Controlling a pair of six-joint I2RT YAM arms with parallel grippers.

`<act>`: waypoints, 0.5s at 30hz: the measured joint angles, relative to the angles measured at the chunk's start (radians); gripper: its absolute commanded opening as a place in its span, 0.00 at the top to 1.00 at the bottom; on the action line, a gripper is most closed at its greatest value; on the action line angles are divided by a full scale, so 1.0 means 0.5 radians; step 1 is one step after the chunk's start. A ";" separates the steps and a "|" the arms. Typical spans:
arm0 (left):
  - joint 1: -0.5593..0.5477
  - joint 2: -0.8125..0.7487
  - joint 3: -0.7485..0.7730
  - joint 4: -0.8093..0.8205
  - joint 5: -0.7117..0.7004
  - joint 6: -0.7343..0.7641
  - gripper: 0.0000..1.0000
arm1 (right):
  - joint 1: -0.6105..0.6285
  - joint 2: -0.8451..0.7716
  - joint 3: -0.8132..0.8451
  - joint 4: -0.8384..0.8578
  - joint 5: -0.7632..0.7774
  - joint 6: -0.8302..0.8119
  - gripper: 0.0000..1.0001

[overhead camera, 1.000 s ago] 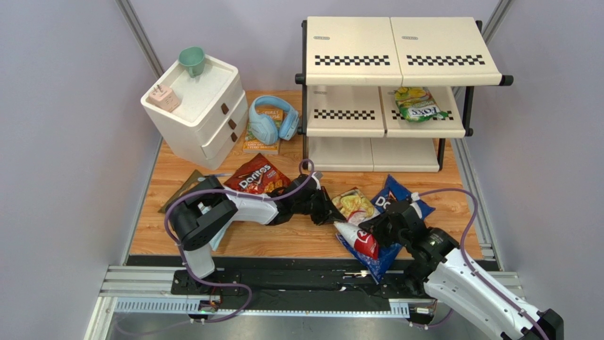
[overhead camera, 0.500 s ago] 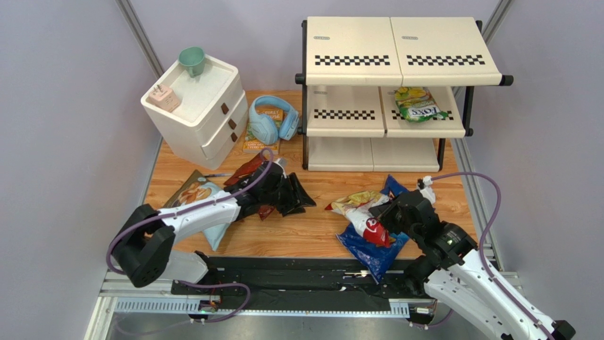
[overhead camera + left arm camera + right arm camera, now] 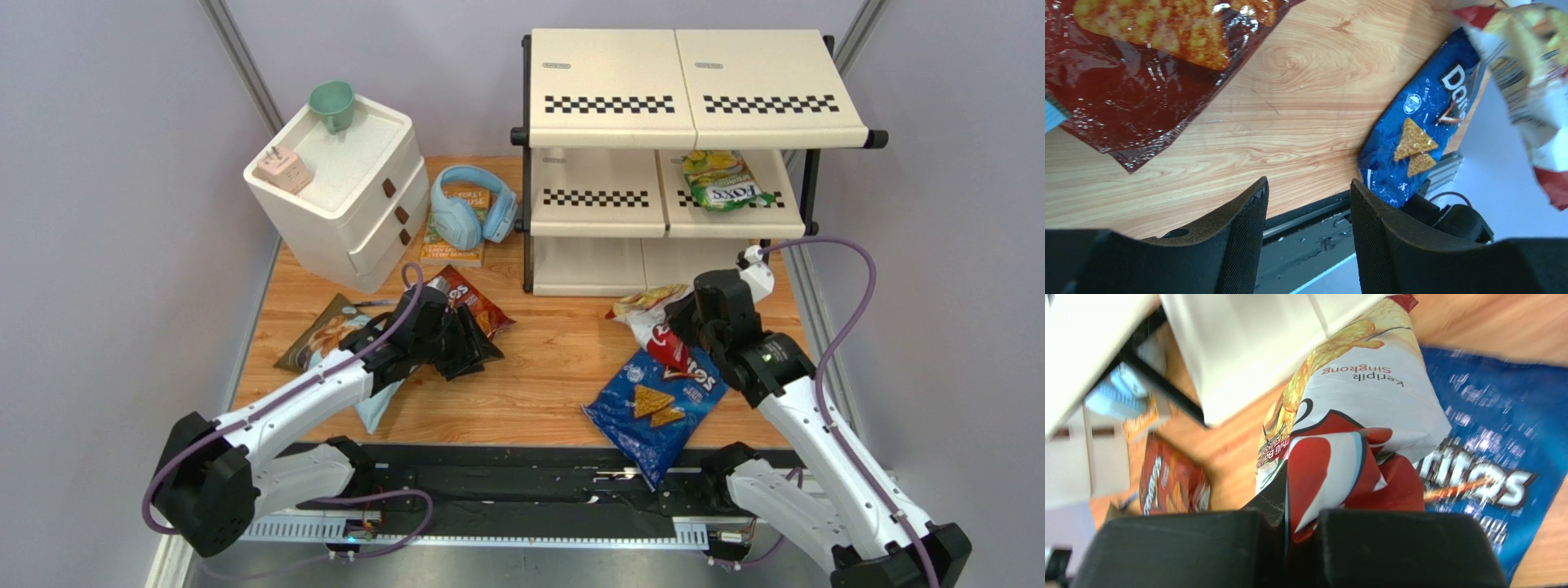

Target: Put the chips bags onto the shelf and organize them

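Note:
My right gripper point(image 3: 683, 328) point(image 3: 1300, 517) is shut on the bottom edge of the white-and-red chips bag point(image 3: 650, 321) point(image 3: 1364, 404), which hangs above the table just in front of the shelf point(image 3: 687, 92) point(image 3: 1241, 349). The blue Doritos bag point(image 3: 650, 407) point(image 3: 1487, 459) point(image 3: 1422, 135) lies flat below it. My left gripper point(image 3: 466, 346) point(image 3: 1309, 190) is open and empty, beside the red Doritos bag point(image 3: 476, 300) point(image 3: 1149, 67). The pale-blue cassava bag point(image 3: 329, 341) lies partly under the left arm. A small green-yellow bag point(image 3: 724, 179) rests on the shelf's middle tier.
A white three-drawer cabinet point(image 3: 350, 190) with a green cup point(image 3: 331, 104) stands at the back left. Blue headphones point(image 3: 472, 206) lie on an orange book point(image 3: 451, 245) beside the shelf's left pole. A black rail point(image 3: 515, 472) runs along the near edge.
The right gripper closed on the white-and-red bag and carried it up and back toward the shelf, uncovering the blue Doritos. The left arm swung left and its gripper opened.

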State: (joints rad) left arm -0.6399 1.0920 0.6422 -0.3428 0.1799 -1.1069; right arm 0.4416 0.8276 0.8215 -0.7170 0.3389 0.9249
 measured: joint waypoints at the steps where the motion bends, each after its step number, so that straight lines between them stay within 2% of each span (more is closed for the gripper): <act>1: 0.014 -0.009 -0.006 -0.018 0.001 0.011 0.43 | -0.071 0.014 0.005 0.032 -0.019 -0.034 1.00; 3: 0.043 -0.007 -0.008 -0.043 0.004 0.034 0.43 | -0.275 0.042 0.014 0.113 -0.079 -0.119 1.00; 9: 0.069 0.054 0.002 -0.086 0.020 0.096 0.43 | -0.589 0.053 0.021 0.294 -0.223 -0.240 1.00; 15: 0.070 0.155 0.035 -0.095 0.060 0.135 0.44 | -0.663 0.069 -0.028 0.571 -0.301 -0.268 1.00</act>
State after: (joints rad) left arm -0.6048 1.1694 0.6598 -0.3904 0.2100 -1.0393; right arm 0.1101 0.8619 0.8074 -0.4316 0.1883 0.7910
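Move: Ahead of the right hand, which already grips the red-and-white bag, the right half of the lower shelf lies about 20 cm farther out, 8 cm to its right and some 12 cm below. The green bag on the middle shelf is roughly 23 cm ahead, 7 cm right and 4 cm higher than the hand; the blue Doritos bag lies about 8 cm back, 1 cm right and 16 cm below. From the left hand, that shelf half is some 25 cm ahead, 40 cm right and 7 cm lower. Carrying the red-and-white bag by its near end, the right hand swings about 6 cm forward and nearly as far right towards the lower shelf, then stops going right and keeps on forward and up. It rises 3 to 4 cm in all, fingers tipping up some 10 degrees and staying shut. The empty left hand sinks about 2 cm, still open. ##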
